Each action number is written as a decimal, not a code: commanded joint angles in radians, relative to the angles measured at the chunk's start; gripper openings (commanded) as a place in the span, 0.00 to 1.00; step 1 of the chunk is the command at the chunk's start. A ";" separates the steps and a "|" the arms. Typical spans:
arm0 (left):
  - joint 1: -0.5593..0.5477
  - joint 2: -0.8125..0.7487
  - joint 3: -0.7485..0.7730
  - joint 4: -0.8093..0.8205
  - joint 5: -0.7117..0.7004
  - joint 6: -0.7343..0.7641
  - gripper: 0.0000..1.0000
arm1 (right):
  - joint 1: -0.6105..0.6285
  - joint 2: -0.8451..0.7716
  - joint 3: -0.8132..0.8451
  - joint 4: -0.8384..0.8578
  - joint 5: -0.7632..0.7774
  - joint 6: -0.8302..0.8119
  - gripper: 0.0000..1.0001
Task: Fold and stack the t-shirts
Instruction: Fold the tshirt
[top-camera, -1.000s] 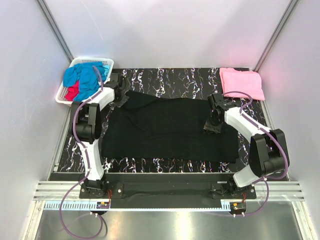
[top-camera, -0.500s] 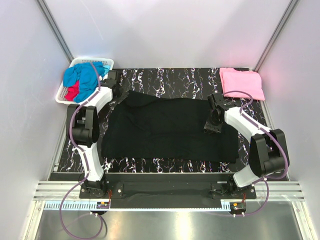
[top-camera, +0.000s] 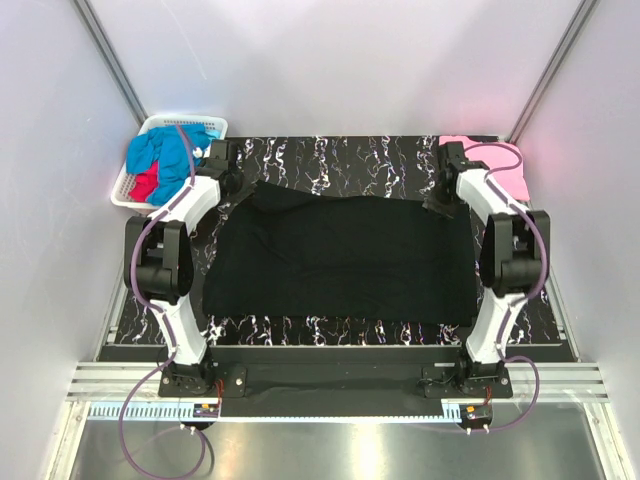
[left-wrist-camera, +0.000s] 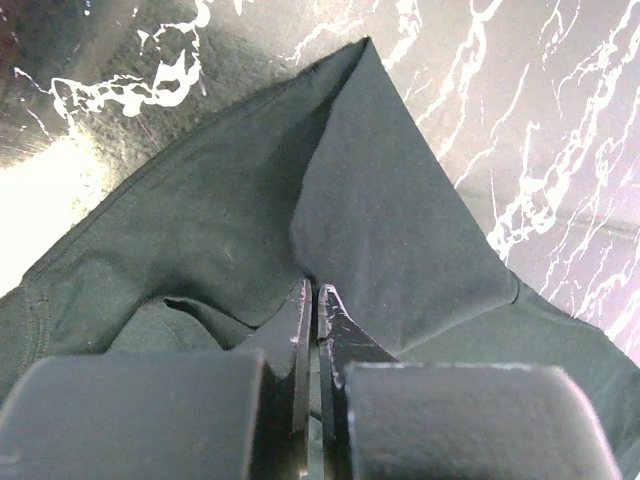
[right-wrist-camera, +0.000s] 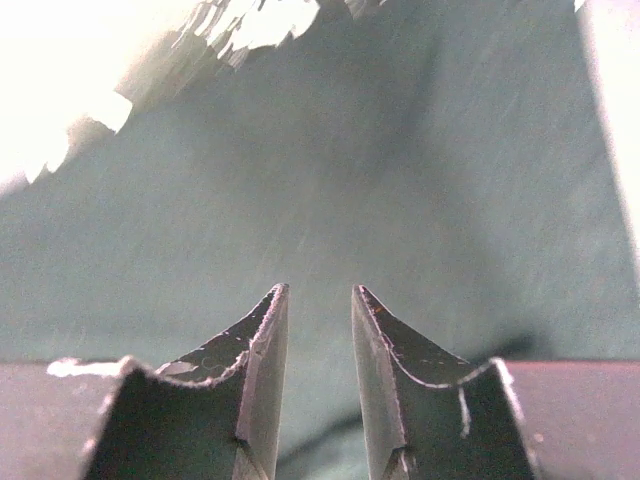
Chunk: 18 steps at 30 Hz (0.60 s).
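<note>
A large black t-shirt (top-camera: 340, 255) lies spread flat over the marbled table. My left gripper (top-camera: 237, 190) is at its back left corner, shut on a raised fold of the black cloth (left-wrist-camera: 380, 200); the closed fingertips (left-wrist-camera: 315, 290) pinch the fold. My right gripper (top-camera: 441, 203) hovers at the shirt's back right corner, jaws open (right-wrist-camera: 318, 292), with only black cloth (right-wrist-camera: 400, 180) behind the gap. A folded pink t-shirt (top-camera: 519, 178) lies at the back right, partly hidden by the right arm. Bright blue (top-camera: 165, 150) and red (top-camera: 147, 186) t-shirts are bunched in the basket.
The white slotted basket (top-camera: 215, 122) stands at the back left corner, just beyond the left arm. Bare marbled table (top-camera: 350, 155) runs along the back behind the black shirt. Pale walls close in on both sides.
My right arm has swung from the middle of the black shirt's right part to its back right corner, and its jaws have widened. The shirt's right side now lies flatter. The left gripper closed fully.
</note>
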 joint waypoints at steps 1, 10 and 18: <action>0.005 -0.049 -0.008 0.037 0.029 0.027 0.00 | -0.053 0.106 0.110 -0.033 0.040 -0.036 0.39; 0.005 -0.052 -0.002 0.033 0.034 0.036 0.00 | -0.146 0.258 0.308 -0.048 0.083 -0.104 0.39; 0.005 -0.039 -0.004 0.034 0.036 0.043 0.00 | -0.208 0.338 0.471 -0.108 0.136 -0.148 0.41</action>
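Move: The shirt's far right corner is what my right hand is after: about 7 cm ahead, 11 cm to its right and some 5 cm below. The folded pink cloth lies farther out, roughly 17 cm ahead of that hand and 15 cm to its right, also about 5 cm below. From my left hand, at the shirt's far left end, that corner is about 72 cm to the right, 2 cm nearer me and 8 cm lower. I sweep my right hand about 10 cm right and some 7 cm forward, over the black shirt to its far right corner, dipping roughly 4 cm and then climbing more than halfway back. Its fingers stay part-open, and the wrist turns slightly clockwise. My left hand stays where it is, shut and still pinching the shirt's lifted left end. ##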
